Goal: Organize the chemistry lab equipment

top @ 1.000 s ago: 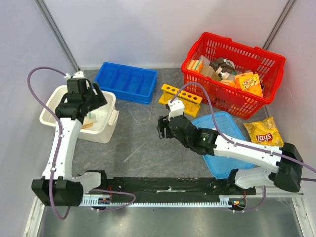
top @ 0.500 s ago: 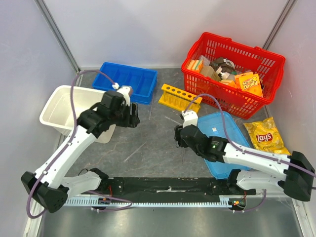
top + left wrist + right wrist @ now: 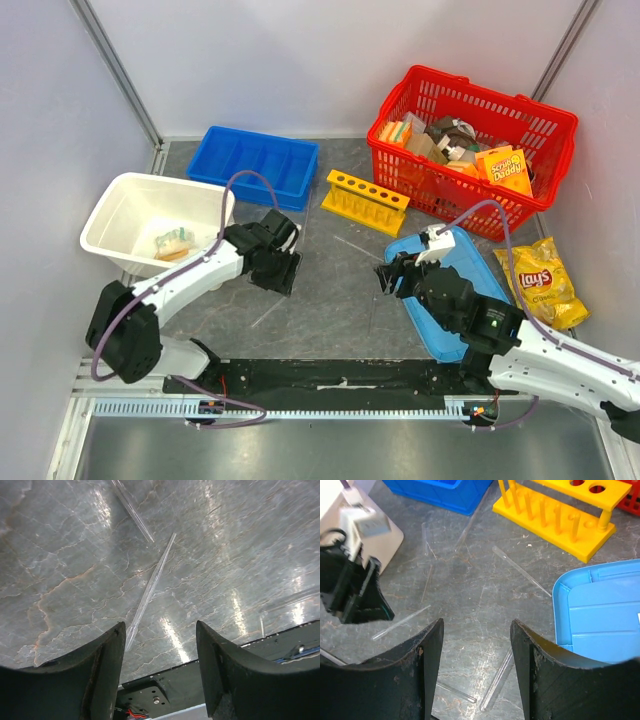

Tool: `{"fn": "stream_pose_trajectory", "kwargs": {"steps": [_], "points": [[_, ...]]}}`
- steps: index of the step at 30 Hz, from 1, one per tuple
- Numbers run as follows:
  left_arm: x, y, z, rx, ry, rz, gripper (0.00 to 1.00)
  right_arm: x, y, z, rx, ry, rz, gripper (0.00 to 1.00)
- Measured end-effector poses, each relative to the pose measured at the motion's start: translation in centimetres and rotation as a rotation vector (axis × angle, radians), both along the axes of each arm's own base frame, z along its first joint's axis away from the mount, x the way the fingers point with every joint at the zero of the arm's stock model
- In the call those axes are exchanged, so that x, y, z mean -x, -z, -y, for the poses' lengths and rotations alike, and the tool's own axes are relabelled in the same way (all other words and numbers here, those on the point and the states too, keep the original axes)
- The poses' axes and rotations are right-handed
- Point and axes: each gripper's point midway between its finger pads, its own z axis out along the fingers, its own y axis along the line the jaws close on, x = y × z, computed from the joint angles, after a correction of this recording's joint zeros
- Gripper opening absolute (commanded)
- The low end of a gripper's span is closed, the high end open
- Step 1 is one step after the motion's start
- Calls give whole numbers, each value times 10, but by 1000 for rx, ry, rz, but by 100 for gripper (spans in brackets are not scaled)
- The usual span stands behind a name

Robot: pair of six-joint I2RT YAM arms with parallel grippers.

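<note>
The yellow test-tube rack (image 3: 365, 202) stands empty at the table's middle back, also in the right wrist view (image 3: 560, 515). Thin clear tubes lie scattered on the grey table. My left gripper (image 3: 283, 262) hangs open and empty just above the table. A clear pipette (image 3: 150, 590) lies ahead of its left finger and a second tube (image 3: 132, 510) farther off. My right gripper (image 3: 392, 280) is open and empty too. Below its jaws (image 3: 476, 625) lies a tube (image 3: 497, 680), with a pipette (image 3: 520, 570) near the rack. A small clear bag (image 3: 172, 240) rests in the white tub.
The white tub (image 3: 110, 215) sits at the left, with a blue divided bin (image 3: 255, 165) behind it. The red basket (image 3: 470, 140) of packs is at the back right. A blue lid (image 3: 465, 255) lies under my right arm, beside a yellow chip bag (image 3: 540, 280).
My left arm swung from over the white tub down to the table's middle. My right arm drew back to the right, over the blue lid's edge.
</note>
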Motion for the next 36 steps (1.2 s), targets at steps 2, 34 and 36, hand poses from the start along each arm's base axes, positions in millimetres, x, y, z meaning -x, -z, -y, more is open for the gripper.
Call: {"fn": "stream_pose_trajectory", "kwargs": {"steps": [2,34,36], "points": [[4,11,-1,-28,7,-37,61,0,-5,4,-18,11,15,63],[16,80,4,-206,69,-219,10,1,-14,27,-56,72,65,66],[16,80,5,-211,75,-214,5,1,-15,28,-58,72,66,66]]}}
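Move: The pipette's middle lies about 8 cm below the left hand, 3 cm back and 1 cm to its left. Around it, counted from the left hand: a glass tube some 8 cm ahead and 1 cm right, the yellow rack about 21 cm ahead and 19 cm right, the white bin 17 cm ahead and 27 cm left. From the right hand the pipette lies roughly 25 cm left, 3 cm back and 19 cm below. Lower the open left gripper about 8 cm onto the pipette, easing back slightly and tilting the wrist some 15 degrees so the fingers point straight down. Narrow the fingers on the way, then close them at table height to pinch the shaft ahead of its middle. Ease the empty right hand about 3 cm to the right, with a slight rise. ##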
